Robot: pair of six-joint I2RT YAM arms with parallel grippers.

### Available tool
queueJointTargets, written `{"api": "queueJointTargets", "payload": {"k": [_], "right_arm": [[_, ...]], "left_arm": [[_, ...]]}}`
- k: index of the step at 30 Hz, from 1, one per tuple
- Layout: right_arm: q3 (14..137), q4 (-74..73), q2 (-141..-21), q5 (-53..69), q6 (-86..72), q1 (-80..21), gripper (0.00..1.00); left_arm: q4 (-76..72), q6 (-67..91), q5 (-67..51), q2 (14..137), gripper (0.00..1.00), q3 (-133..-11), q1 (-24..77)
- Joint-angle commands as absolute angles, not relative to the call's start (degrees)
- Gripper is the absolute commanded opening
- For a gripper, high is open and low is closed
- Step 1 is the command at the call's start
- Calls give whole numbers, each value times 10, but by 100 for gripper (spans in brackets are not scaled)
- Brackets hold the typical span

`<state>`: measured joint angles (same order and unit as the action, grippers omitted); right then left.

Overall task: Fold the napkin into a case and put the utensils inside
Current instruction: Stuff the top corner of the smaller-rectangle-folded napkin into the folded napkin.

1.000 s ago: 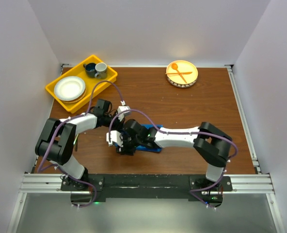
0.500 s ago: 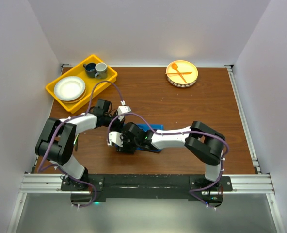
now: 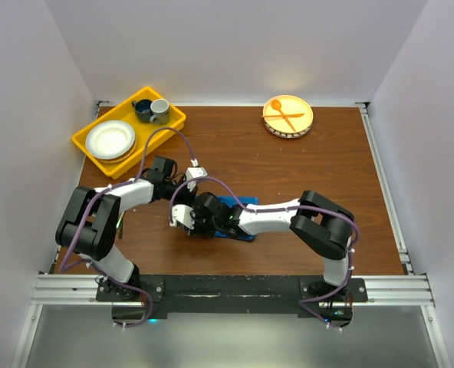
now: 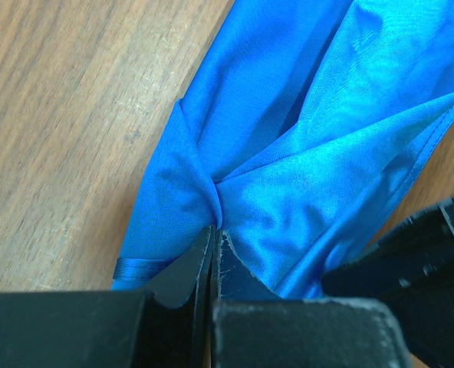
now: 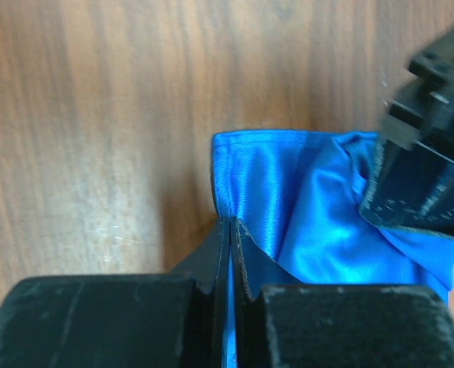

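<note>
The bright blue napkin (image 4: 304, 146) lies crumpled in soft folds on the wooden table, partly under both wrists in the top view (image 3: 241, 204). My left gripper (image 4: 214, 234) is shut on a pinched fold near one corner. Just beside it, my right gripper (image 5: 232, 224) is shut on the hemmed edge of the napkin (image 5: 288, 199), and its black body (image 4: 426, 238) shows at the right of the left wrist view. The cloth has no case shape. The utensils are in view.
A yellow tray (image 3: 80, 141) at the back left holds a white plate (image 3: 110, 139) and two cups (image 3: 152, 110). A yellow plate (image 3: 307, 123) at the back carries an orange plastic spoon and fork (image 3: 286, 115). White walls enclose the table.
My right gripper has gone from open to shut on the napkin's edge, and the right arm has drawn a little left. The left gripper has kept its grip in place.
</note>
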<state>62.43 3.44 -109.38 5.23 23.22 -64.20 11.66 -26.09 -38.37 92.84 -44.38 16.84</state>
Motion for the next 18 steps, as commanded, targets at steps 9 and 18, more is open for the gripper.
{"api": "queueJointTargets", "payload": {"k": [9,18], "right_arm": [[628,22,-1032,72,152,-573,0],[635,13,-1030,130,110,-541,0]], "left_arm": [[131,-265,-358,944,0,-441,159],[130,-265,-362,948,0,-443,156]]}}
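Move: My left fingers hold down a fold at the napkin's left end. That fold, where the flap is being taken, lies about 7 cm straight ahead of my right hand, at nearly the same height. My right fingers are already shut on the napkin's near edge. The near-left corner is roughly 4 cm left and 1 cm ahead of them, and the napkin's middle is some 9 cm right and 2 cm ahead. Keeping the near edge pinched, I draw it with my right hand about 5 cm forward towards the fold at my left fingers, veering some 3 cm right. At first I stay low, then rise about 3 cm as I go, turning the wrist roughly 10 degrees clockwise and tipping the fingertips up a little. My left hand stays put, still clamping the fold. ##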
